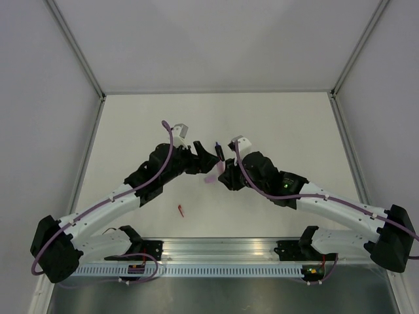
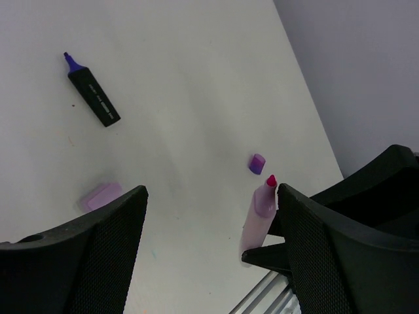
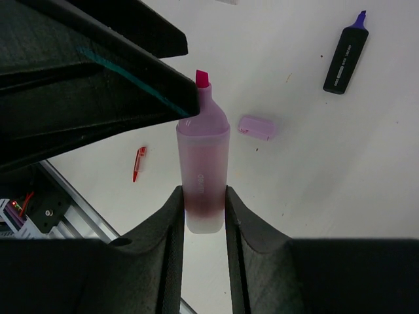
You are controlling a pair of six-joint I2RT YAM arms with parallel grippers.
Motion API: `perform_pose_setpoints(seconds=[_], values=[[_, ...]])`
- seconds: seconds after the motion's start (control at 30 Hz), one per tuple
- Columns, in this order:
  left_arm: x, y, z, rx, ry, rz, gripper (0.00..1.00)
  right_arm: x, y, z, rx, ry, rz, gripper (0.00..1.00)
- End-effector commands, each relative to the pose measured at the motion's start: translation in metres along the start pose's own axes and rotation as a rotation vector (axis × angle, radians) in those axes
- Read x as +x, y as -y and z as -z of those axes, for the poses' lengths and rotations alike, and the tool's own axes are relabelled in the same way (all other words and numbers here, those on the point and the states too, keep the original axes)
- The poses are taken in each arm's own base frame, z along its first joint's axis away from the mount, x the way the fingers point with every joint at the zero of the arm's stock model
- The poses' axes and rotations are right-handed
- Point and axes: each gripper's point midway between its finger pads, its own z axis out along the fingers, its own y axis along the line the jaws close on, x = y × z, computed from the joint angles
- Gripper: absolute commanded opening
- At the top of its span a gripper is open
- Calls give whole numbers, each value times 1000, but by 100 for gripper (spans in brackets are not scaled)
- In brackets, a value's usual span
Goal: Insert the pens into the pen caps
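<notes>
My right gripper (image 3: 203,196) is shut on the lower end of the pale pink marker (image 3: 203,163), uncapped, with its red tip pointing away. In the top view this gripper (image 1: 226,175) holds the marker (image 1: 213,175) above the table's middle. My left gripper (image 2: 211,196) is open and empty, close by in the top view (image 1: 208,159). The marker (image 2: 258,216) sits inside its gap, close to the right finger (image 2: 327,248). A stubby dark purple cap (image 2: 257,163) lies on the table beyond the tip. A slim red piece (image 3: 138,163) lies near the front rail (image 1: 181,209); I cannot tell whether it is pen or cap.
A black marker with a bare purple tip (image 2: 91,97) lies further out on the table; it also shows in the right wrist view (image 3: 345,55). A pale lilac cap (image 2: 101,195) lies flat on the table, seen too in the right wrist view (image 3: 256,127). A metal rail (image 1: 216,252) runs along the near edge.
</notes>
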Motion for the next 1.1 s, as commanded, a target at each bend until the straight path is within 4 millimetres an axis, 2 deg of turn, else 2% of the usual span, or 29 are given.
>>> perform_pose_setpoints(seconds=[0.0,0.3,0.43,0.6,0.7,0.73,0.9,1.0,1.07], values=[[-16,34,0,155,44,32,84,-21,-4,4,5,99,-27,0],[4,34,-10,206,1,29,83,-30,-2,4,22,132,-26,0],[8,34,-14,219,-14,30,77,-33,-5,3,8,136,-32,0],[8,34,-18,220,-9,31,73,-35,-11,5,-21,141,-28,0],[8,41,-17,259,-17,31,61,-34,-13,3,-33,135,-24,0],[8,44,-17,276,-15,30,53,-34,-15,3,-41,137,-24,0],[10,59,-11,358,-45,17,43,-27,-18,4,-73,120,-13,1],[12,59,-9,361,-50,10,29,-24,-17,4,-78,122,-18,2],[12,60,-6,370,-52,6,14,-23,-16,6,-78,133,-23,4]])
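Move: The pink marker stands nib up in the right hand's grip, its middle about 3 cm above that hand and 1 cm ahead and left of it. From the open left hand that same middle lies some 5 cm to the right, 2 cm back and 2 cm lower. Down on the table, about 21 cm below the left hand, the pink cap lies almost under it, 1 cm ahead and level sideways; the black marker is some 13 cm ahead and 4 cm to its right. The upright pink marker, still gripped near its bottom by the right hand, is lifted about 1.5 cm as the left hand shifts about 4 cm right and slightly back to it, bobbing up, down and up again. The left wrist swings roughly 15 degrees clockwise, and its fingers, wide until past halfway, close and pinch the marker's body above the right fingers. ##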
